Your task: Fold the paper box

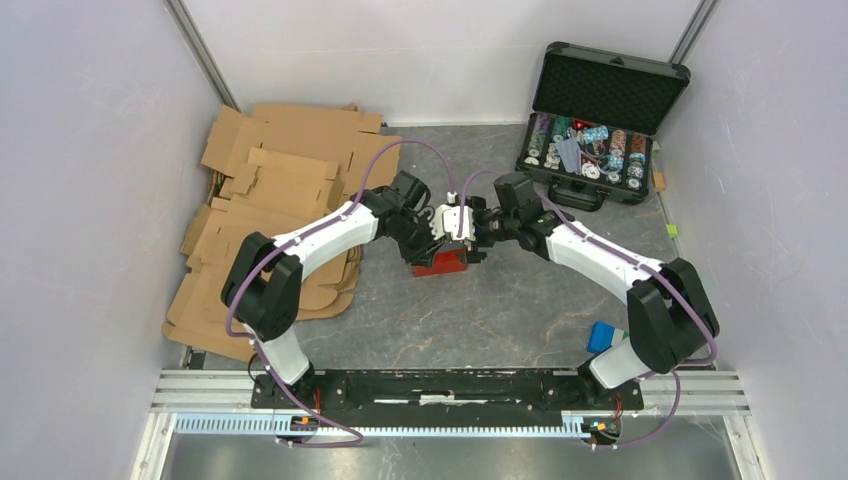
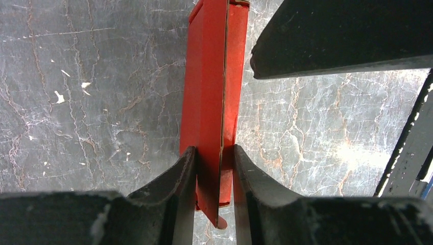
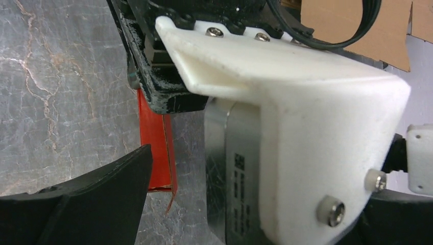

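Note:
The red paper box (image 1: 441, 263) stands on the grey marble table between the two arms. In the left wrist view my left gripper (image 2: 215, 159) is shut on a doubled red wall of the box (image 2: 204, 76), which runs straight up from the jaws. My right gripper (image 1: 480, 236) hangs just right of the box and is open. One of its black fingers (image 3: 92, 204) lies beside the box's red edge (image 3: 155, 138) without touching it. The left gripper's white and metal body (image 3: 286, 127) fills the space between the right gripper's fingers.
Brown corrugated cardboard sheets (image 1: 270, 200) are piled at the left. An open black case of poker chips (image 1: 590, 140) stands at the back right. A small blue object (image 1: 601, 335) lies near the right arm's base. The two wrists are almost touching above the box.

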Controlling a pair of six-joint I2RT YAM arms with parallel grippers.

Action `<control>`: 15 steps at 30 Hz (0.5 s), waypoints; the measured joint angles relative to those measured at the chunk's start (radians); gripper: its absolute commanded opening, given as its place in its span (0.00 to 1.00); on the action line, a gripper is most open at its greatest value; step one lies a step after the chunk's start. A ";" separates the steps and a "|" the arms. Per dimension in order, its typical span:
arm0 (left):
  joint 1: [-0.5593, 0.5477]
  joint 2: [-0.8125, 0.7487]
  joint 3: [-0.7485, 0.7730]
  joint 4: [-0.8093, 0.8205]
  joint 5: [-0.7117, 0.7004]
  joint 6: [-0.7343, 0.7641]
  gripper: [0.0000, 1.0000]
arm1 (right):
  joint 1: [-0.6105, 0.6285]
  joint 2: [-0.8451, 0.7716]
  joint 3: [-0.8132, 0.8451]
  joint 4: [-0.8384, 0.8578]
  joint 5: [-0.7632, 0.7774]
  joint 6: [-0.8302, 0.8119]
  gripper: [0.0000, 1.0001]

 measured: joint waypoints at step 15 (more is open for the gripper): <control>-0.066 -0.009 -0.016 0.010 0.031 0.073 0.10 | -0.031 -0.246 -0.334 0.362 -0.150 0.261 0.91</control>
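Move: The left hand already pinches the red paper box near its left end, so the box's middle lies about 3 cm to that hand's right, level with it fore and aft, and some 3 cm below. From the open right hand the box's middle is roughly 5 cm back, 4 cm left and 8 cm lower. The cardboard stack's middle is about 28 cm left and 6 cm ahead of the left hand; the chip case is some 25 cm right and 15 cm ahead of the right. Still pinching the paper box, the left hand waits a moment, then carries it level back and to the right, about 2 cm each way, turning a little clockwise. The right hand, fingers staying wide open, draws back some 5 cm across the box's free right end and rises about 2 cm, its left-pointing fingers tilting up some 15 degrees. ##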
